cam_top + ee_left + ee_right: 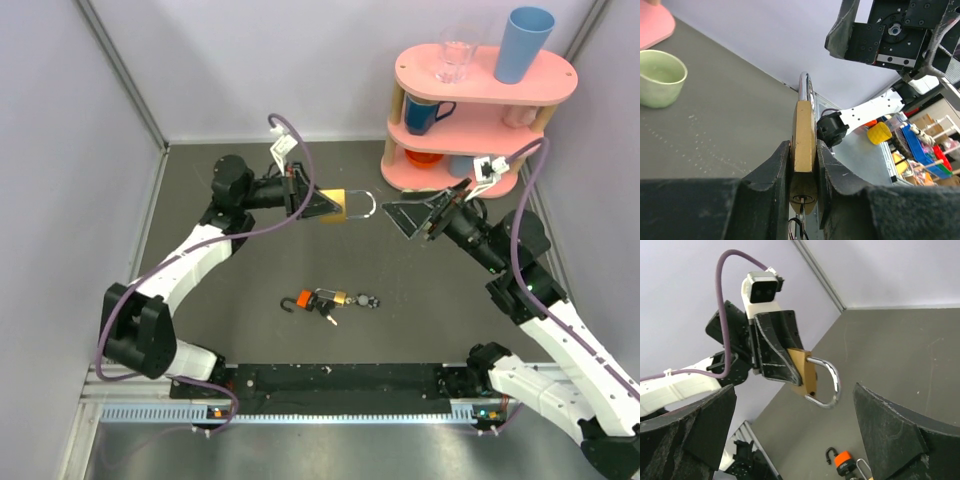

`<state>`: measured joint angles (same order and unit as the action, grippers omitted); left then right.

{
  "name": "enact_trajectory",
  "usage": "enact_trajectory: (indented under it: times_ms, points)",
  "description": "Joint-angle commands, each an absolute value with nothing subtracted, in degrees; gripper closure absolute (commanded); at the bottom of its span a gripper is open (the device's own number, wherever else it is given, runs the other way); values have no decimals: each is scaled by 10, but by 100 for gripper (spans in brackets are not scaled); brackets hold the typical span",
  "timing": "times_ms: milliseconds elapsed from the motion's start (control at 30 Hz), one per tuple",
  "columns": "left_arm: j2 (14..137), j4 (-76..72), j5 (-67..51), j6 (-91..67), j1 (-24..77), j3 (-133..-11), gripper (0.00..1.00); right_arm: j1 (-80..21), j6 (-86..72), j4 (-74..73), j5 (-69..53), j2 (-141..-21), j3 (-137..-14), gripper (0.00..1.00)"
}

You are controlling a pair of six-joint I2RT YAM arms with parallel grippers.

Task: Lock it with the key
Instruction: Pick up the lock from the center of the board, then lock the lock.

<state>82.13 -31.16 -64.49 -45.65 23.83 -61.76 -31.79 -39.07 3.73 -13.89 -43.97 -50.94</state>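
Observation:
My left gripper point(318, 205) is shut on the body of a large brass padlock point(335, 206) and holds it in the air, its silver shackle point(364, 205) pointing right. In the right wrist view the shackle's point(832, 385) lower leg looks out of its hole. The left wrist view shows the key point(803, 204), thin and silver, in the keyhole of the padlock point(803, 135) between my left gripper's point(803, 148) jaws. My right gripper point(420, 212) is open, just right of the shackle and not touching it.
An orange-and-black padlock point(305, 299), a small brass padlock point(339, 298) and small keys point(328, 317) lie together mid-table. A pink three-tier shelf point(485, 85) with cups stands at the back right. A green cup point(660, 77) sits near it. Grey walls close in on both sides.

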Motion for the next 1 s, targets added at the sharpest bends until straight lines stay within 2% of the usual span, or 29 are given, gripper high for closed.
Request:
enact_trajectory:
  times_ms: [0, 167, 500, 700, 800, 967]
  points:
    - [742, -330, -649, -444, 202, -603, 100, -323, -356, 11, -124, -453, -542, 1]
    - [689, -208, -642, -389, 164, -579, 100, -323, -349, -22, -161, -499, -563, 1]
    - [647, -4, -612, -275, 98, -549, 100, -328, -366, -45, -282, -683, -628, 2]
    - [638, 98, -585, -215, 81, -544, 100, -364, -350, -61, -288, -742, -658, 6]
    - [635, 115, -581, -202, 80, -542, 100, -379, -342, -71, -286, -772, -678, 12]
    - [629, 123, -578, -194, 79, -544, 100, -406, -318, -102, -267, -823, -715, 29]
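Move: The lock is held in the left fingers, its middle about 4 cm to that hand's right and level with it, shackle pointing right. From the open right hand the lock lies some 4 cm ahead, 11 cm left and 5 cm lower. On the table, roughly 33 cm below the left hand and 8 cm back, are the keys, 3 cm to its left, and the orange lock, 7 cm left. Both hands sweep left and down, about 15 cm, the left keeping the lock, the open right closing on its shackle. ##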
